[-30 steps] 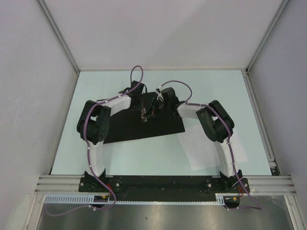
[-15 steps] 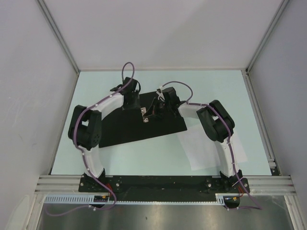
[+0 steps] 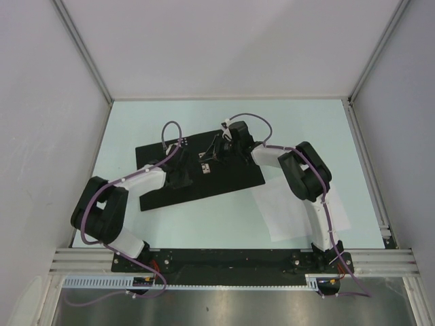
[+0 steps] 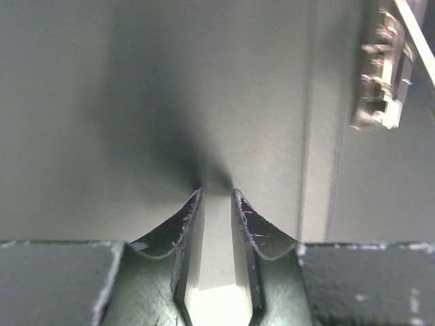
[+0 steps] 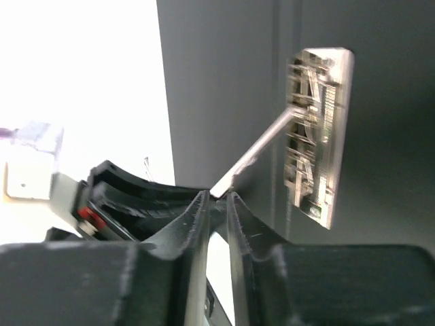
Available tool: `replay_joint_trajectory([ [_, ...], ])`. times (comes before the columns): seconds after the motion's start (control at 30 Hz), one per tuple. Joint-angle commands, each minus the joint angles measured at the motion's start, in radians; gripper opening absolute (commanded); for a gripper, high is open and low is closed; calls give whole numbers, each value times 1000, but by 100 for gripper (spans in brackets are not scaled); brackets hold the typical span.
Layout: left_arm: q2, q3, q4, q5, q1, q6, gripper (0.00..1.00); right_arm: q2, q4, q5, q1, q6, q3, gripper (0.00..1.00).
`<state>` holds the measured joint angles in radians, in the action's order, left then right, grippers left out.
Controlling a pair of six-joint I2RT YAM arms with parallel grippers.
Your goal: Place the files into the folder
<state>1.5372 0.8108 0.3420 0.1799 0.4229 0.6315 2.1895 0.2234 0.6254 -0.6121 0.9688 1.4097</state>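
The folder (image 3: 234, 180) lies open on the table, black inside up, its metal clip (image 3: 204, 167) near the middle. In the left wrist view the folder's inner face (image 4: 102, 102) fills the frame, with the clip (image 4: 380, 68) at the top right. My left gripper (image 3: 182, 178) (image 4: 217, 193) hovers over the folder's left half, jaws slightly apart and empty. My right gripper (image 3: 216, 151) (image 5: 217, 195) sits at the clip (image 5: 316, 136). Its jaws are a little apart, with the tip of the raised lever (image 5: 262, 146) at the fingertips. The white files (image 3: 285, 214) lie at the right, partly under the right arm.
The pale green table (image 3: 306, 129) is walled by grey panels at the back and both sides. A metal rail (image 3: 370, 170) runs along the right edge. Both arm bases stand at the near edge.
My left arm has drawn back toward the near left, its gripper moving from the folder's far edge to over its left half. The folder's far-left corner now shows. The right jaws have parted slightly.
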Motion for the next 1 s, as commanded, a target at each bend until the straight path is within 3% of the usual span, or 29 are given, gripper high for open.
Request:
replay_joint_trajectory([
  [0.0,-32,-24,-93,16,19,48,27,4,42,11,-14,8,66,25],
  [0.13,-35,-30,-90,26,19,45,26,15,30,11,-11,7,100,39],
  [0.33,-42,-38,-90,32,19,39,26,65,48,30,-8,16,152,40],
  [0.63,-35,-65,-110,0,19,37,26,206,-13,48,17,-106,373,48],
  [0.73,-45,-81,-120,-2,19,31,27,288,-97,51,29,-180,515,53],
  [0.97,-65,-102,-133,-28,22,11,29,479,-122,134,46,-188,785,56],
])
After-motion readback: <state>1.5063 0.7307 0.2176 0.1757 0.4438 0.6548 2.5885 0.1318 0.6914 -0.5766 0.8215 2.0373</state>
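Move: From the right hand, near the tip of the raised clip lever, the group of white dots by the folder's far edge lies about 11 cm ahead, 8 cm to the left and 5 cm lower. The folder's metal clip is some 3 cm ahead, 1 cm left and 5 cm below. The left hand, low over the folder's left cover, has the dots roughly 17 cm straight ahead. Opening, the right hand leaves the clip lever and travels about 10 cm forward, slightly left, towards the white dots. ##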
